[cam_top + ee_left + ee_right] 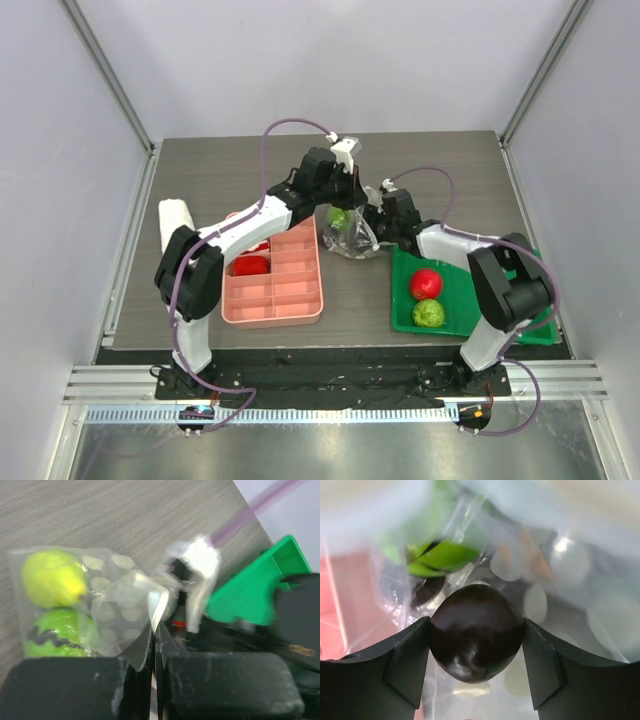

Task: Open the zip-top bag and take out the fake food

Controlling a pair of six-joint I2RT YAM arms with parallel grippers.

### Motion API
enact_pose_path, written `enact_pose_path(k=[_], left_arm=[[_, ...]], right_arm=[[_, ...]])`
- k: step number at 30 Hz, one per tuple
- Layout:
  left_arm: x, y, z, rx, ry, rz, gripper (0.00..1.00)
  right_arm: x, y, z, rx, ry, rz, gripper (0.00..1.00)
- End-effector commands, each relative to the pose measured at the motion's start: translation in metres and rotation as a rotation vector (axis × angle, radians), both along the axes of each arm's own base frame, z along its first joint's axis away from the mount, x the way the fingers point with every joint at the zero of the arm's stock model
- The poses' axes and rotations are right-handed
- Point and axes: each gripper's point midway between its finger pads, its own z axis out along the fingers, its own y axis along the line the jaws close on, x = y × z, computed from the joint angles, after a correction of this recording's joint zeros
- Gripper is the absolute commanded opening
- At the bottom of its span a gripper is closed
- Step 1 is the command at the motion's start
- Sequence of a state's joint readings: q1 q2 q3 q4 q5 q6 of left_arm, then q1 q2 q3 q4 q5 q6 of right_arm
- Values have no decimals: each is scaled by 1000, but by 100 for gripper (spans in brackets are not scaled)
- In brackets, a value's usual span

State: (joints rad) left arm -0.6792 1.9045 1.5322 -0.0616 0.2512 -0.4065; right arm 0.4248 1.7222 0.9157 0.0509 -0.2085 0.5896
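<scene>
The clear dotted zip-top bag [355, 238] sits mid-table between both arms. My left gripper [154, 630] is shut on the bag's edge [115, 605]; a yellow-green pear [50, 577] and a green piece with black marks [55, 632] lie inside. My right gripper [475, 622] is inside the bag [560, 605], shut on a dark rounded piece of fake food [475, 635] that touches both fingers. A red apple [427, 283] and a round green fruit [429, 313] rest on the green tray [455, 290].
A pink divided tray [290, 290] holding red pieces [250, 265] lies under the left arm. A white roll [175, 220] lies at the far left. The green tray's corner [250, 590] is close beside the bag.
</scene>
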Motion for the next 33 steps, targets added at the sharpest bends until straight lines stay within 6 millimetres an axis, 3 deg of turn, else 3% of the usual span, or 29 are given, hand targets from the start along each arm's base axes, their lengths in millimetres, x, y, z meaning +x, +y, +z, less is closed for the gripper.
enact_pose_path(k=[1, 10, 14, 16, 19, 20, 22, 23, 27, 31, 33], left_arm=[[13, 20, 16, 5, -52, 51, 0], [13, 29, 16, -3, -40, 53, 0], [4, 23, 25, -57, -32, 13, 0], [-2, 14, 33, -127, -28, -24, 0], [-15, 4, 47, -183, -25, -82, 0], [-20, 0, 52, -191, -36, -101, 0], [-25, -2, 64, -198, -65, -113, 0], [-27, -2, 68, -194, -71, -114, 0], [-17, 10, 74, -133, -109, -48, 0], [-7, 17, 68, -71, -108, -10, 0], [-2, 19, 66, -62, -114, 7, 0]], right_arm=[[1, -28, 76, -86, -132, -74, 32], [-27, -64, 142, -80, -239, -154, 30], [-27, -81, 169, -110, -354, -206, 29], [-21, -75, 184, -56, -430, -202, 29], [-6, -60, 177, -18, -404, -182, 26], [4, -55, 190, 5, -412, -192, 25], [15, -36, 176, 31, -337, -145, 20], [24, -29, 193, 65, -351, -142, 19], [30, -19, 226, 131, -387, -135, 19], [24, -32, 280, 135, -504, -155, 19], [19, -46, 292, 104, -536, -189, 19]])
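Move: The right fingers already hold the dark ball inside the bag. The bag's rim, pinched by the left hand, is roughly 12 cm above the right hand, 3 cm ahead and 3 cm left; the green food in the bag lies about 7 cm to its left, level with it. The green tray's middle is some 25 cm right and 15 cm back. From the left hand, the ball is about 14 cm below, 3 cm back and 3 cm right. Right hand raises the gripped dark ball about 20 cm, out of the bag; left hand keeps its rim pinched. ##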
